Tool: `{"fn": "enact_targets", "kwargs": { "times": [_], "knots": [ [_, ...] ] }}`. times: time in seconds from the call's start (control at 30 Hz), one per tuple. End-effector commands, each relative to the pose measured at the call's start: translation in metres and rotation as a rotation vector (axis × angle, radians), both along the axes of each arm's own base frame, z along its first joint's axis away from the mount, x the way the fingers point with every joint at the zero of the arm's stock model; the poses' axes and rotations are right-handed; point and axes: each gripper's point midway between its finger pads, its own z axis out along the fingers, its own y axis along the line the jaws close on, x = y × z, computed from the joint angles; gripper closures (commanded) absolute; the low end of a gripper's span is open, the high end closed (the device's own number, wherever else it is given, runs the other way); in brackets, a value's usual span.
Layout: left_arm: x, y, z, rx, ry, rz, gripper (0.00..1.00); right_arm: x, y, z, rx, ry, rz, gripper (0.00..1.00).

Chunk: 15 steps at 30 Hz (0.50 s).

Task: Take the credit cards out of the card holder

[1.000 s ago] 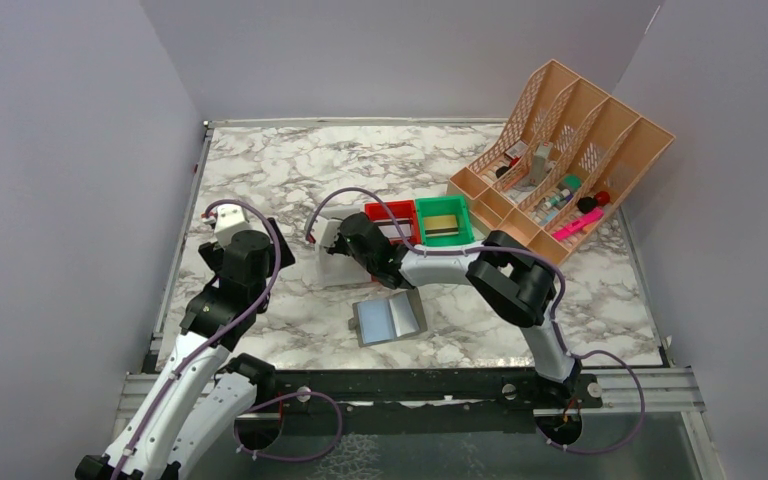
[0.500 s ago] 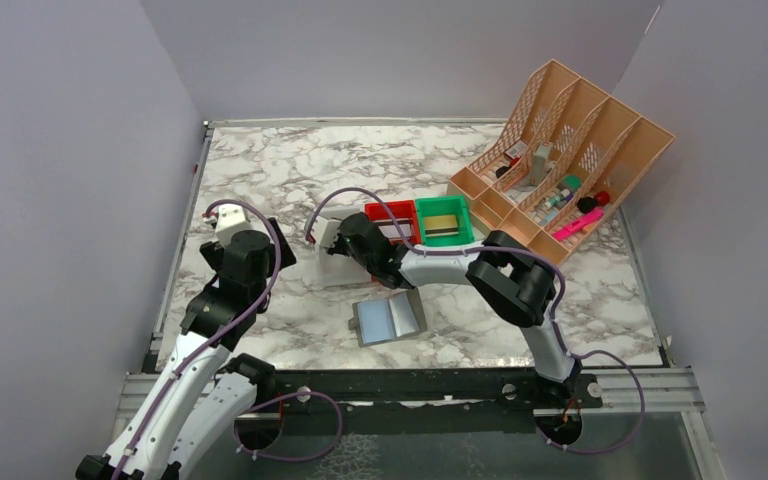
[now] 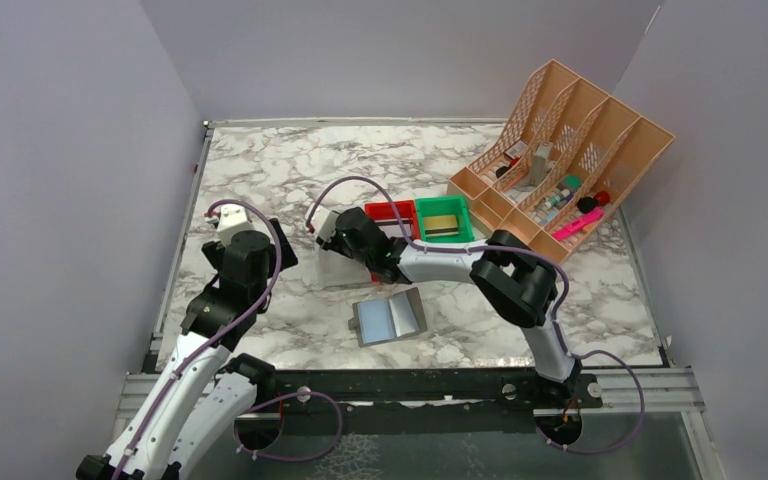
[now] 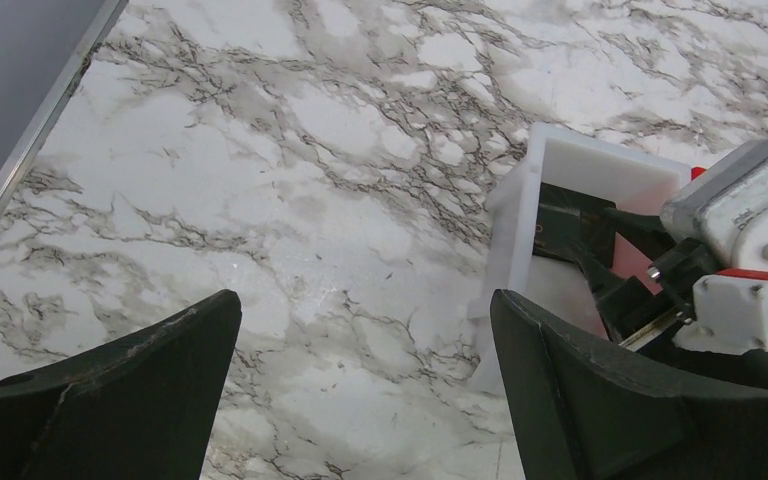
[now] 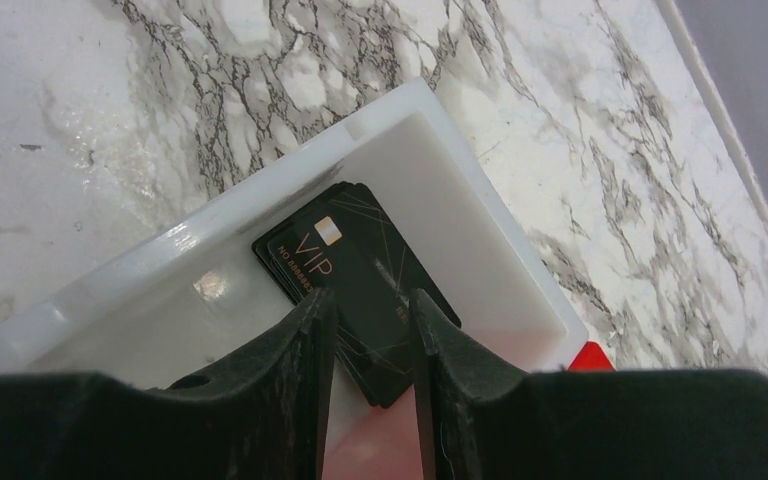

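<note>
The card holder (image 3: 388,318) lies open on the marble in front of the bins, one pale blue and one grey panel facing up. Black credit cards (image 5: 360,265) lie stacked flat on the floor of the white bin (image 5: 480,190); a corner of the black cards (image 4: 558,226) also shows in the left wrist view. My right gripper (image 5: 372,310) hovers just above the stack, open by a narrow gap, nothing pinched. My left gripper (image 4: 365,320) is wide open over bare marble, left of the white bin (image 4: 600,160).
A red bin (image 3: 392,214) and a green bin (image 3: 444,221) stand to the right of the white bin (image 3: 340,270). A tan slotted organiser (image 3: 560,160) with small items fills the back right. Grey walls close in the left and right sides.
The right gripper's jaws have parted and its wrist has turned a little above the white bin, leaving the black card lying on the stack. The left arm has not moved.
</note>
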Motion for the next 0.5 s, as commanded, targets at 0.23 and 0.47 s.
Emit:
{"fn": "enact_targets", "kwargs": {
  "times": [0.23, 0.47],
  "knots": [
    [0.001, -0.007, 0.0, -0.013, -0.005, -0.044, 0.01, -0.04, -0.044, 0.114, 0.447, 0.168, -0.186, 0.6],
    [0.002, -0.013, -0.003, -0.022, 0.005, -0.081, 0.01, -0.087, -0.121, 0.062, 0.507, 0.49, -0.536, 0.58]
  ]
}}
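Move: The card holder, next in turn, lies open about 16 cm back and 10 cm to the right of the right hand, some 7 cm below it. The credit cards already in the white bin are only some 2 cm ahead and 1 cm left of it, 5 cm down; the red bin's middle is roughly 11 cm to its right, level with it. From the left hand the card holder is about 26 cm right, 5 cm back and 17 cm below. The stack of dark credit cards in the white bin is left behind as the empty right hand rises out, slowly at first and then fast, climbing about 14 cm while swinging to the right and back towards the red bin's side. Its wrist rolls left side up by some 30 degrees, tips down a little and turns clockwise; the fingers stay parted. ##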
